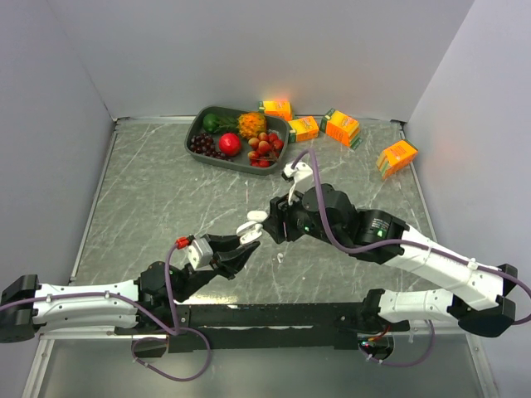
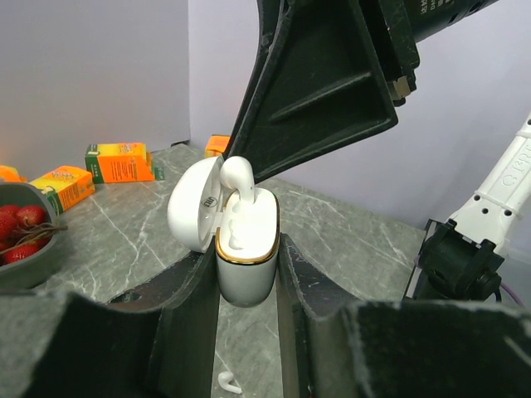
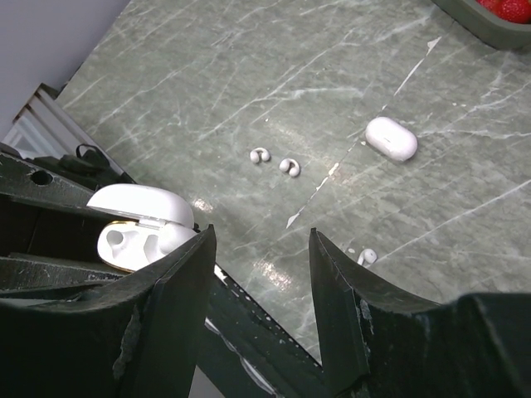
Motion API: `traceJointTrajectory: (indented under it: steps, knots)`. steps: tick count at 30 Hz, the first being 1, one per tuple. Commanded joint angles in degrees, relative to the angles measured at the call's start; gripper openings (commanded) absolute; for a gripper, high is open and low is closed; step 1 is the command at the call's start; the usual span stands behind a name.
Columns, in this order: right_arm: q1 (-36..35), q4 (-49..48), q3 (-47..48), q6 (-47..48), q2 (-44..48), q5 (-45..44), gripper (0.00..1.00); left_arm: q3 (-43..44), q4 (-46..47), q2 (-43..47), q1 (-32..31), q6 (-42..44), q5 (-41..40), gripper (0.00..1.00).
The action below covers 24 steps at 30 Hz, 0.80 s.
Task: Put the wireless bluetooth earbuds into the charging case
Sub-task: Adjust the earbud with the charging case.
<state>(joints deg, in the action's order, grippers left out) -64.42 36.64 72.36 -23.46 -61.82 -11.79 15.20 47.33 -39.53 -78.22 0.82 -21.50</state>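
Note:
My left gripper [image 2: 246, 259] is shut on a white charging case [image 2: 247, 220] with a gold rim, its lid [image 2: 192, 209] swung open to the left. A white earbud [image 2: 236, 172] stands half out of the case's top, close against the outer side of one right finger [image 2: 319, 91]. My right gripper [image 3: 260, 232] hovers just over the case [image 3: 137, 228], open, with nothing between its fingers. On the table lie a stemmed earbud [image 3: 366, 256], two bean-like earbuds [image 3: 260, 155] [image 3: 289, 167] and a second, closed white case [image 3: 391, 138].
A dark tray [image 1: 199, 124] of fruit sits at the back of the table. Several orange cartons [image 1: 343, 127] lie to its right along the back. Grey walls close in the table on three sides. The stemmed earbud [image 2: 228, 382] lies below the left fingers.

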Motion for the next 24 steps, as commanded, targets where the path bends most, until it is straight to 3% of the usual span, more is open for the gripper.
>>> traceJointTrajectory:
  steps: [1,7,12,18,24]
  knots:
    - [-2.11,-1.4,3.05,0.17,1.09,1.16,0.57,0.88,1.1,-0.2,-0.18,-0.47,-1.0,0.01]
    - [-3.34,-1.4,3.75,0.61,0.83,0.89,0.57,0.88,1.1,-0.37,-0.1,-0.47,-1.53,0.01]
    - [-2.55,3.08,4.02,-1.23,2.23,-6.3,0.59,0.44,-0.04,0.68,-0.1,-0.47,-3.02,0.01]
    - [7.89,2.21,-5.46,-3.78,8.47,-1.15,0.59,-1.49,-3.29,6.38,-0.1,-0.38,-5.57,0.01]
    - [8.96,-1.13,-15.66,-6.06,4.0,2.91,0.59,-2.19,-10.67,13.33,-0.18,-2.38,-7.59,0.01]
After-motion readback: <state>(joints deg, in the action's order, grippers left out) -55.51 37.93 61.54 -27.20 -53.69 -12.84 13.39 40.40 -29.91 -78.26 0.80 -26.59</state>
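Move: The charging case, lid open with an earbud in it, is already in the left hand, its middle barely 1 cm ahead, 1 cm right of and 1 cm above the hand point. From the right hand it lies roughly 3 cm back and 5 cm left, about level. On the table some 18 cm below the right hand, a white pill-shaped box lies about 3 cm ahead and 4 cm left, and a loose earbud about 8 cm back and 1 cm left. Right fingers leave the earbud, going 6 cm right, then down, while the left hand carries the case 3 cm left. ##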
